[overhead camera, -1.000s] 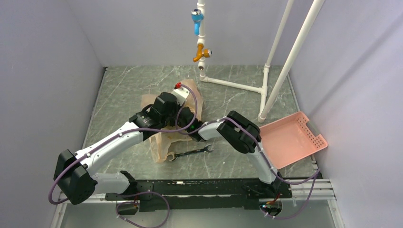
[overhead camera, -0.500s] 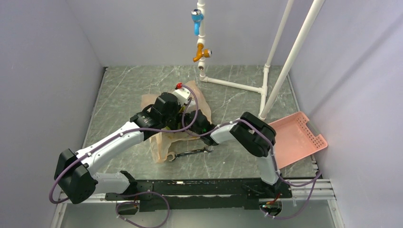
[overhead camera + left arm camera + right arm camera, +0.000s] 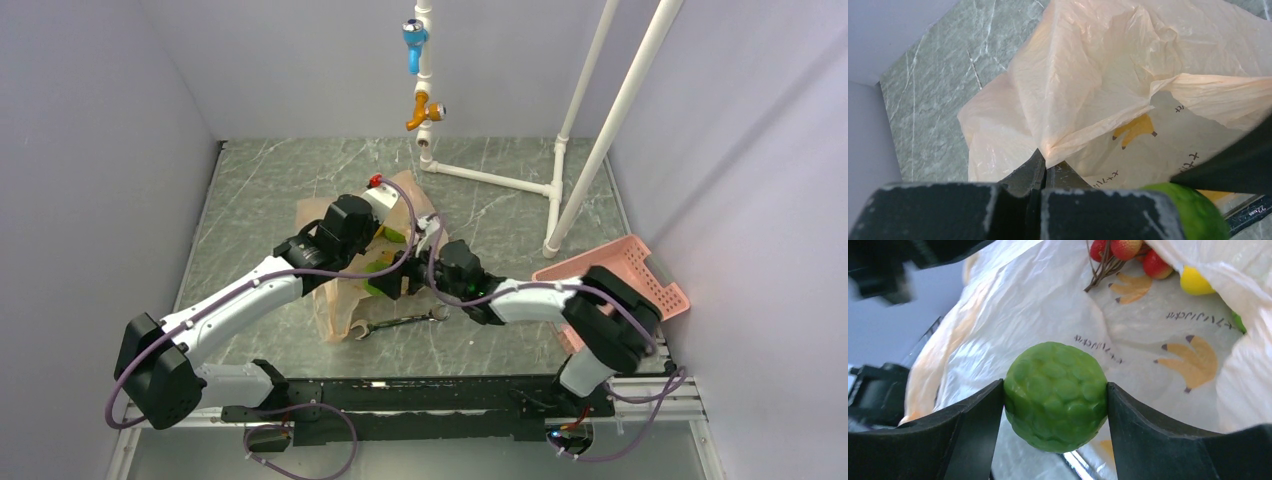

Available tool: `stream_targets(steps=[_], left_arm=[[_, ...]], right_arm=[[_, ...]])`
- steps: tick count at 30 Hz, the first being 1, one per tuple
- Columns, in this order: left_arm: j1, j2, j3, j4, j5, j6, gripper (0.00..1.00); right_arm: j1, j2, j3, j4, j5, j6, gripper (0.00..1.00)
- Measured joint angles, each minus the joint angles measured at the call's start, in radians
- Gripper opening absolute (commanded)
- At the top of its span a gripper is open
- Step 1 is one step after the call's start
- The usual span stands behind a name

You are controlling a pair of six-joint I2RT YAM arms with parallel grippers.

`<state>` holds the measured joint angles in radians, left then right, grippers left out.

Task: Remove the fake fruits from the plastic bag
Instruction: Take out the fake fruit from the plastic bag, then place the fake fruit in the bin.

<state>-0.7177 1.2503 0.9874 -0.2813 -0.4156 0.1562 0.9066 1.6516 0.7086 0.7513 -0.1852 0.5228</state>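
Observation:
The peach plastic bag (image 3: 345, 305) lies mid-table, its mouth held up by my left gripper (image 3: 392, 212). In the left wrist view that gripper (image 3: 1048, 161) is shut on a fold of the bag's rim (image 3: 1083, 90). My right gripper (image 3: 1055, 390) is shut on a bumpy green fake fruit (image 3: 1055, 396) at the bag's mouth; from above the fruit (image 3: 378, 287) shows as a green patch. Deeper in the bag (image 3: 1048, 315) lie a red bunch (image 3: 1120, 250), a yellow fruit (image 3: 1195, 282) and a sliver of green (image 3: 1238, 322).
A metal wrench (image 3: 400, 322) lies on the table just in front of the bag. A pink slotted basket (image 3: 640, 275) sits tilted at the right edge, by my right elbow. A white pipe frame (image 3: 555, 190) with a tap stands at the back.
My right elbow has swung down and right toward the basket, and its gripper has drawn back from under the left wrist with the green fruit. The left gripper has held still.

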Motion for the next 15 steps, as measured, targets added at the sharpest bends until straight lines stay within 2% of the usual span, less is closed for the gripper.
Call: stream_targets(steps=[4, 7, 11, 15], left_arm=[[0.0, 0.0, 0.0, 0.0, 0.0, 0.0, 0.0], [0.0, 0.0, 0.0, 0.0, 0.0, 0.0, 0.0], [0.0, 0.0, 0.0, -0.002, -0.001, 0.0, 0.0], [0.0, 0.0, 0.0, -0.013, -0.002, -0.001, 0.0]], right_arm=[[0.0, -0.204, -0.088, -0.101, 0.012, -0.024, 0.0], [-0.005, -0.405, -0.14, -0.195, 0.112, -0.038, 0.0], [-0.047, -0.682, -0.195, -0.333, 0.316, -0.032, 0.0], [-0.092, -0.864, -0.196, -0.523, 0.645, 0.043, 0.0]])
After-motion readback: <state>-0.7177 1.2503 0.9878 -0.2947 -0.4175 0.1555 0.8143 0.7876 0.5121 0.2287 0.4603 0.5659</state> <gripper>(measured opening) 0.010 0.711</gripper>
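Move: The right hand already holds a green fruit just above the bag mouth; the pink basket lies about 52 cm to its right, roughly level fore and aft, some 12 cm lower. The wrench is about 4 cm back, 4 cm right; another green fruit in the bag is some 14 cm ahead, 1 cm right. From the left hand, gripping the bag rim, the basket lies about 52 cm right, 5 cm back and 18 cm below. Right hand sweeps the gripped green fruit about 20 cm right and 11 cm up towards the basket, swivelling clockwise. ##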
